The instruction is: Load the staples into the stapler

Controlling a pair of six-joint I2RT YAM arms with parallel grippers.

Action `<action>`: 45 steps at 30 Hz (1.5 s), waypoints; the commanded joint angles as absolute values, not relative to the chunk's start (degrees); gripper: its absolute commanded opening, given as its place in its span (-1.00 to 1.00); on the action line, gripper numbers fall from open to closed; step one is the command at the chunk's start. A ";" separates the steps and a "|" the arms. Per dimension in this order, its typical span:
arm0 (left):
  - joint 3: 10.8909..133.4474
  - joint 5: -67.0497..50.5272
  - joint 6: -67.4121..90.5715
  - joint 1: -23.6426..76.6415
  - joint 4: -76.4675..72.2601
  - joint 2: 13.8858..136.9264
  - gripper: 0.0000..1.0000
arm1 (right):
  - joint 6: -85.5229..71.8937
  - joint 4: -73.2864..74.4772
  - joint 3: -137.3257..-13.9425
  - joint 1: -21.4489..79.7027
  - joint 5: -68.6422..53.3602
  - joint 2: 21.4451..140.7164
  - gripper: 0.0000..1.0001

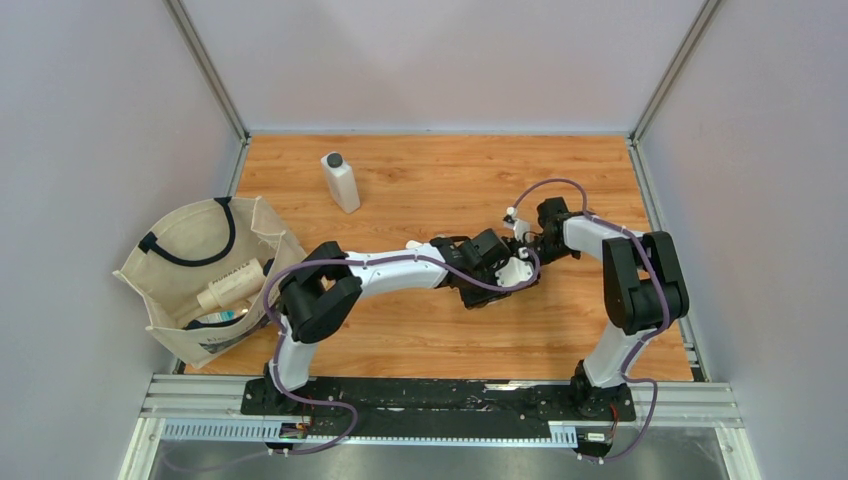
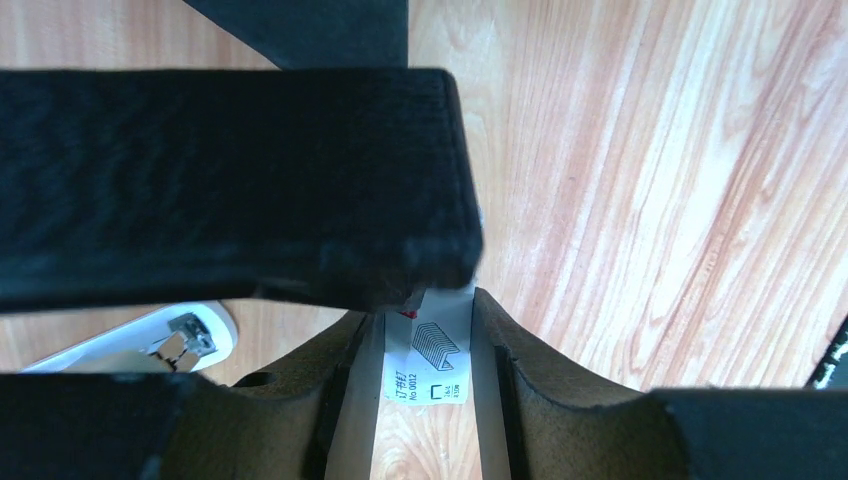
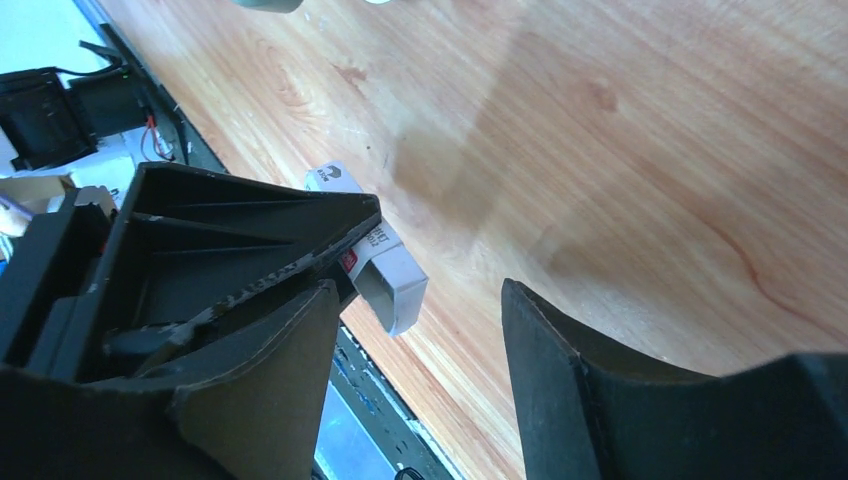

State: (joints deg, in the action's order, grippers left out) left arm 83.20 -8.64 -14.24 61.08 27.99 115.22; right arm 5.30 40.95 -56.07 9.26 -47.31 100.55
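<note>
The staples box [image 2: 430,358], tiny and white with a staple drawing and small print, is pinched between the fingers of my left gripper [image 2: 428,340], which is shut on it above the wooden table. In the right wrist view the same box [image 3: 385,275] sticks out past the left fingers [image 3: 250,250], its open end showing a grey inside. My right gripper [image 3: 418,300] is open, its jaws standing wide just in front of the box and not touching it. A white stapler [image 2: 150,345] with a metal part lies on the table, low left in the left wrist view. From above, both grippers meet mid-table [image 1: 515,262].
A white bottle with a dark cap [image 1: 340,182] stands at the back of the table. A canvas bag [image 1: 205,275] holding bottles sits at the left edge. The black mounting rail [image 1: 440,395] runs along the near edge.
</note>
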 commanded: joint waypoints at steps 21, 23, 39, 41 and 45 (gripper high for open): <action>83.67 -12.30 -12.39 58.80 25.84 109.34 -0.14 | 10.63 44.03 -56.07 5.27 -61.87 102.13 -0.01; 83.76 -12.39 -12.30 58.71 25.84 109.34 -0.15 | 10.63 44.03 -55.99 5.27 -61.70 102.48 -0.03; 84.20 -13.62 -11.78 58.71 26.01 108.81 -0.15 | 10.63 43.86 -56.51 5.19 -62.75 103.45 -0.25; 84.20 -13.80 -11.69 58.71 26.02 108.81 -0.15 | 10.72 44.03 -56.60 5.19 -63.02 103.45 -0.42; 84.02 -13.80 -11.69 58.80 26.02 108.81 -0.15 | 10.72 44.12 -56.69 5.19 -63.02 103.54 -0.43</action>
State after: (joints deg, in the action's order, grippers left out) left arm 83.20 -12.58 -12.84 58.76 27.18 112.18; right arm 9.98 43.92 -55.79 5.21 -61.14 103.20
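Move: My left hand already holds the staples box, whose middle is about 1 cm to the right of its hand point, with the open end towards my right hand. From my right hand the box's middle lies some 3 cm left, 2 cm back and 1 cm below. On the table about 3 cm below my left hand, the green stapler is roughly 8 cm ahead and 7 cm left; the white stapler is about 8 cm ahead and 12 cm left. I lift the staples box about 2.5 cm in my left hand, edging it slightly forward, then hold it there with my grip unchanged. My right hand rises about 2 cm alongside, its left-pointing fingers swinging up some 15 degrees towards level, and steadily closes its wide-open fingers to a narrow gap around the box's open end, one on either side. ##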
